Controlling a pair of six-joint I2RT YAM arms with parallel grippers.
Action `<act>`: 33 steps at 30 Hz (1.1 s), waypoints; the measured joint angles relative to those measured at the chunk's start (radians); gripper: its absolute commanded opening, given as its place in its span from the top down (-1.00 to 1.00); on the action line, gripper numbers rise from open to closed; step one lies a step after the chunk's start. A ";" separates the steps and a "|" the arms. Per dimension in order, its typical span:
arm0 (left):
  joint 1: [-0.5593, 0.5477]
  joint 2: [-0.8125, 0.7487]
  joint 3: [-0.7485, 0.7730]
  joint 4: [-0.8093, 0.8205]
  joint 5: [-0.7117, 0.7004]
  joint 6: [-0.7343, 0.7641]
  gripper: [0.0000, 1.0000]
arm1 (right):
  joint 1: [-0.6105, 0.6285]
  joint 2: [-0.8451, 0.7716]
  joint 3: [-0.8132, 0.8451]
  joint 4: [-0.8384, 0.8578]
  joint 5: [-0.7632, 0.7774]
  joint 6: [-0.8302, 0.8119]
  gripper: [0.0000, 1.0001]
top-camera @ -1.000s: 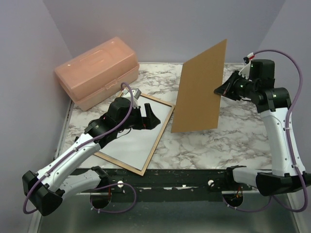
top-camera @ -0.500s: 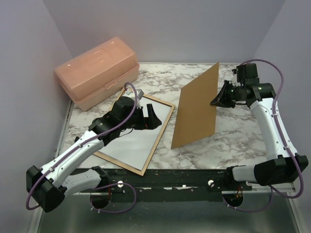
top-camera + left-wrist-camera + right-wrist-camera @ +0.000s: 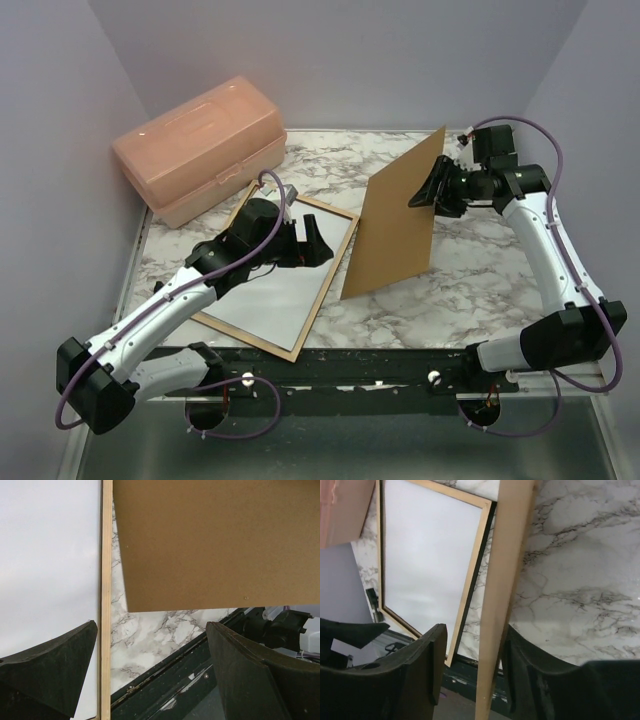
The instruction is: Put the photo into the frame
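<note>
The frame [image 3: 330, 283] lies back-up at the table's left, its tan wood rim showing. Inside it rests the photo [image 3: 280, 295], plain white back up. My left gripper [image 3: 305, 240] hovers open over the frame's far right edge [image 3: 106, 605], one finger above the photo [image 3: 50, 555]. A stiff brown backing board [image 3: 400, 230] stands tilted to the right of the frame, its lower edge near the table. My right gripper [image 3: 425, 195] is at the board's upper right edge, open. The board [image 3: 502, 580] rests against one finger, with a gap to the other.
A pink plastic box [image 3: 200, 145] stands at the back left. The table's black front rail [image 3: 400, 365] runs below the frame and board. Marble tabletop [image 3: 490, 270] lies to the right of the board.
My right arm has swung left, carrying the board closer to the frame. Its jaws have parted from the board. My left arm has barely moved.
</note>
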 measured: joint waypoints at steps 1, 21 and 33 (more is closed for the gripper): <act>0.000 0.002 0.000 0.000 0.000 0.000 -0.90 | 0.005 0.004 0.000 0.010 -0.016 0.000 -0.31; 0.172 0.158 0.231 0.003 0.145 -0.011 -0.97 | 0.195 0.079 0.039 0.329 -0.192 0.121 -0.72; 0.378 0.582 0.723 0.019 0.548 -0.024 -0.97 | 0.208 0.073 -0.097 0.584 -0.403 0.207 -0.79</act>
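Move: The brown backing board leans up to the right, its lower edge on the table beside the frame. Its raised edge is still between the right hand's half-open fingers; its middle is about 9 cm left of that hand, 12 cm below and roughly level forward. The frame's middle lies some 35 cm left, 6 cm back and 23 cm below. From the left hand the board's middle is about 11 cm ahead, 18 cm right and 8 cm lower. With one opened finger against the backing board's outer, hook-side face, the right hand pushes its raised edge over towards the frame, going about 14 cm left and some 5 cm up, fingers spreading wide, wrist rolling left side up and turning counter-clockwise. After a short wait the wide-open left hand sweeps forward 16 cm and up 12 cm to the board's left side, rolling left side down. ##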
